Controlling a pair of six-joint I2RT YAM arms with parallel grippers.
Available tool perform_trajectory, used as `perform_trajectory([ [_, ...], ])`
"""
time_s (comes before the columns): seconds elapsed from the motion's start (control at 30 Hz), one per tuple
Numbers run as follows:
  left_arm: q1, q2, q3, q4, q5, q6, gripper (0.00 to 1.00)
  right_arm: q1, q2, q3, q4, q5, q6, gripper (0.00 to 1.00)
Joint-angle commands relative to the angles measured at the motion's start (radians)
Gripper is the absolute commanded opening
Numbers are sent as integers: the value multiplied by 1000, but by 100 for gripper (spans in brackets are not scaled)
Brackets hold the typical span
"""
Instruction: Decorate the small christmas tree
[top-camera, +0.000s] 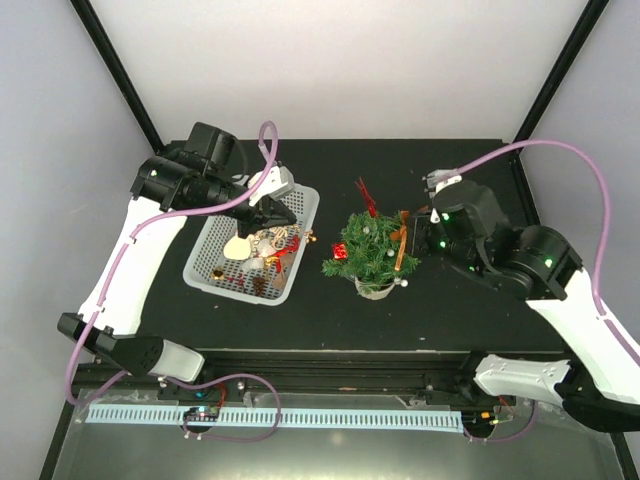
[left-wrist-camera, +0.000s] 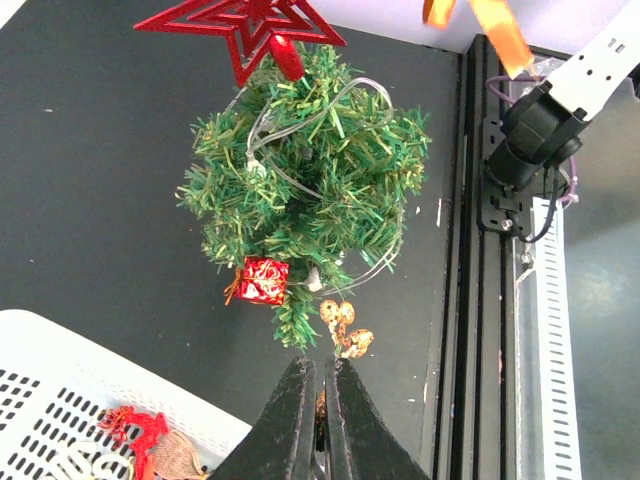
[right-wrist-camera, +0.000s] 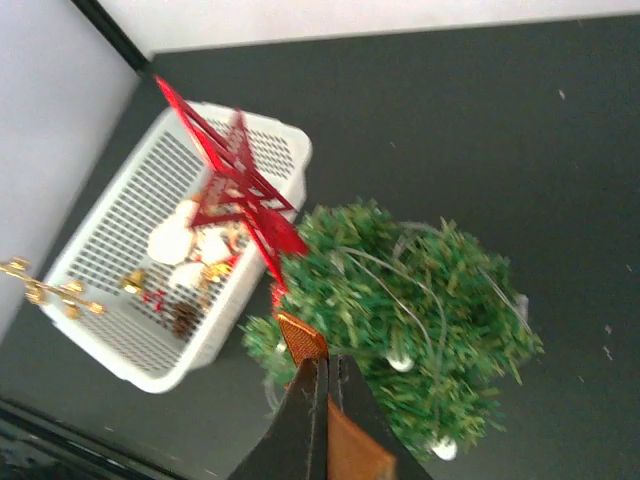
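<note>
The small christmas tree (top-camera: 372, 252) stands mid-table in a whitish pot (top-camera: 375, 289), topped by a red star (top-camera: 367, 195), with a red gift box (left-wrist-camera: 262, 280) and white baubles on its branches. My left gripper (top-camera: 285, 214) hovers over the right edge of the white mesh basket (top-camera: 205, 262), left of the tree. It is shut on the stem of a gold glitter sprig (left-wrist-camera: 343, 328). My right gripper (top-camera: 414, 227) is at the tree's right side, shut on an orange ribbon (right-wrist-camera: 303, 340) that hangs clear of the branches.
The basket (right-wrist-camera: 120, 250) holds several ornaments, among them white discs, a pine cone and a red reindeer (left-wrist-camera: 135, 425). The table's black rail (left-wrist-camera: 490, 300) runs along the near edge. Black frame posts (top-camera: 115, 70) stand at the back corners.
</note>
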Motion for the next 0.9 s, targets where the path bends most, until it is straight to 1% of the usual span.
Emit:
perform_trajectory([
  [0.0,-7,8,19,37,1,-18,2,-3,-23,-62,-47,78,65,1],
  [0.17,-7,10,16,36,-2,-18,2,-4,-13,-97,-89,121,101,1],
  [0.3,-7,10,11,41,-1,-19,1,-3,10,-114,-98,110,96,1],
  [0.7,-6,4,3,49,-6,-18,1,-10,53,-190,-40,80,80,1],
  [0.87,-7,4,8,53,-7,-21,2,-57,59,-215,6,29,51,1],
])
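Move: Above the tree's right side, the right hand holds the orange ribbon bow; the middle of the small tree lies about 4 cm ahead of it, 4 cm to its left and some 15 cm below. The red star is about 8 cm ahead, 8 cm left and 5 cm lower; the red gift box is roughly 2 cm ahead, 12 cm left and 14 cm lower. From the left hand the tree is about 19 cm right, 2 cm back and 13 cm below. Lowering the orange bow towards the right side of the tree's foliage, the right hand sinks about 9 cm, almost straight down, easing briefly partway before going on. The wrist tips the fingers some 15 degrees more steeply downward and swings them a little clockwise, while they stay shut on the ribbon. ##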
